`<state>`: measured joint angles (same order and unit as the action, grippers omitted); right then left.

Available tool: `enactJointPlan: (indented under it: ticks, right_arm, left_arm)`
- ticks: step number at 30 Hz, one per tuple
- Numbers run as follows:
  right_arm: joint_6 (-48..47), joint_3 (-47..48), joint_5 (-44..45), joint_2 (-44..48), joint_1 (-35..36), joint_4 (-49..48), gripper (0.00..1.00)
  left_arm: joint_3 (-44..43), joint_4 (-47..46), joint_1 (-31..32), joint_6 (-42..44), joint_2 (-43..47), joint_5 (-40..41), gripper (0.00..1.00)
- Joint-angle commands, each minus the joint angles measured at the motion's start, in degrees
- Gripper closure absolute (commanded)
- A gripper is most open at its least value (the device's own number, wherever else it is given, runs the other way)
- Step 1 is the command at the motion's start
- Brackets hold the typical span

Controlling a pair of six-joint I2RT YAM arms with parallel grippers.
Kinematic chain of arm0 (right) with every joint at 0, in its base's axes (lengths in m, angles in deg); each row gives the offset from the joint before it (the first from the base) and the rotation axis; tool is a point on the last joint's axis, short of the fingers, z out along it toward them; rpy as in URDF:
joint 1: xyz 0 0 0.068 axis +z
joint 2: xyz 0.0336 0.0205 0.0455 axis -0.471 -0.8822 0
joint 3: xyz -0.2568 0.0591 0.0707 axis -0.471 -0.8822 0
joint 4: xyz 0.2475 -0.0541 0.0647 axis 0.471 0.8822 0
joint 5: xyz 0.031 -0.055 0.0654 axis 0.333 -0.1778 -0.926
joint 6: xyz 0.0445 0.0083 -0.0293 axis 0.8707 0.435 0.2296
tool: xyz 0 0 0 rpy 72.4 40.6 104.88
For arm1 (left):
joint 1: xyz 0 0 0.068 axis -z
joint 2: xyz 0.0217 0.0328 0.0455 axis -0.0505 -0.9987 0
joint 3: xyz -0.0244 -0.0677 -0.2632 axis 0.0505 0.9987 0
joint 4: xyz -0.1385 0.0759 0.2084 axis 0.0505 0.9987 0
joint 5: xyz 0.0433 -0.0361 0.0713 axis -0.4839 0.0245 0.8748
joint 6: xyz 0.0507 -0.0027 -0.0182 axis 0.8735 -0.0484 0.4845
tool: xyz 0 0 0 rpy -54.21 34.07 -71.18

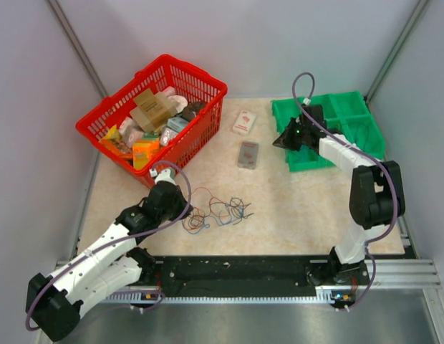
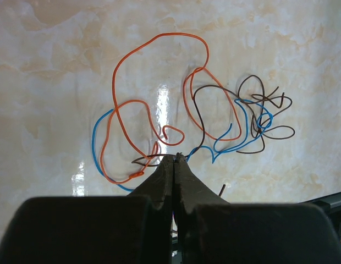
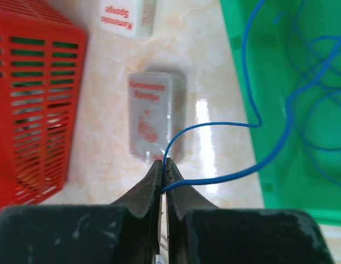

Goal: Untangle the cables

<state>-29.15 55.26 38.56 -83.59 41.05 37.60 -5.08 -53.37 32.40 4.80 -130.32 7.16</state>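
The cables (image 1: 216, 211) lie as a loose tangle of orange, blue and dark brown wires on the table in front of the left arm. In the left wrist view an orange loop (image 2: 159, 36), a blue strand (image 2: 97, 132) and brown loops (image 2: 269, 132) spread out beyond my left gripper (image 2: 175, 158). That gripper (image 1: 185, 213) is shut on strands at the tangle's near edge, with dark brown showing at its tips. My right gripper (image 3: 164, 161) is shut on a separate blue cable (image 3: 214, 126), which runs right into the green bin (image 3: 247, 82). This gripper (image 1: 278, 142) sits at the bin's left edge.
A red basket (image 1: 191, 72) full of packets stands at the back left. Two sponge packs (image 1: 244, 122) (image 1: 248, 154) lie between the basket and the green bin (image 1: 351, 107). More blue wire (image 3: 319, 93) lies inside the bin. Grey walls close in the table.
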Motion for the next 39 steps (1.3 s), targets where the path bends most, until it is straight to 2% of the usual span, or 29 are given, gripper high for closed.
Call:
enactJointPlan:
  ticks: [1,4,10,14,23,26,29,34,39]
  right_arm:
    - [15.6,-1.8,-11.2,-2.4,-2.2,-13.4,1.0]
    - [24.2,-6.6,-16.2,-3.7,-5.6,-24.0,1.0]
    - [28.5,-12.1,-19.9,-2.8,-12.7,-31.2,1.0]
    - [24.2,-12.4,-20.6,-1.0,-17.6,-27.3,1.0]
    - [17.8,-10.2,-18.2,-1.4,-21.6,-22.2,1.0]
    - [11.2,-6.3,-13.8,-3.5,-21.1,-15.0,1.0]
    - [1.6,-2.9,0.3,-3.1,-18.4,-5.6,1.0]
    - [-4.8,-1.2,11.3,-2.8,-13.3,-3.3,1.0]
    - [-8.5,1.9,16.0,-6.3,-8.3,-1.5,1.0]
  left_arm:
    - [-0.8,0.0,-0.1,0.1,0.8,0.5,1.0]
    - [-0.7,1.0,-0.2,0.0,2.1,1.4,1.0]
    - [0.4,0.6,-0.1,-0.6,3.5,2.0,1.0]
    - [-0.2,0.0,-0.1,-0.4,2.2,1.3,1.0]
    - [-1.4,0.1,-0.2,-0.2,0.5,-0.1,1.0]
    - [-0.9,0.1,-0.2,-0.2,1.3,0.3,1.0]
    - [-0.8,0.3,-0.2,-0.3,1.6,0.3,1.0]
    - [-0.9,-0.3,-0.1,-0.3,0.8,-0.1,1.0]
    - [-1.5,0.0,-0.1,-0.3,0.1,-0.7,1.0]
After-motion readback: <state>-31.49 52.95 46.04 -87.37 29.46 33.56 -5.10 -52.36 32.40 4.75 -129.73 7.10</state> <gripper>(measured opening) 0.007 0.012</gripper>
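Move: The right hand, already pinching a blue cable, is bound for the green tray's near-left compartment, about 11 cm to its right, 2 cm ahead and 12 cm below. The grey sponge box lies some 8 cm left and 2 cm back, the white box 9 cm left and 8 cm ahead, both low on the table. From the idle left hand, that compartment is roughly 37 cm right and 23 cm ahead. Right hand carries the blue cable some 11 cm right over the near-left compartment, sinking about 4 cm, fingers shut. ##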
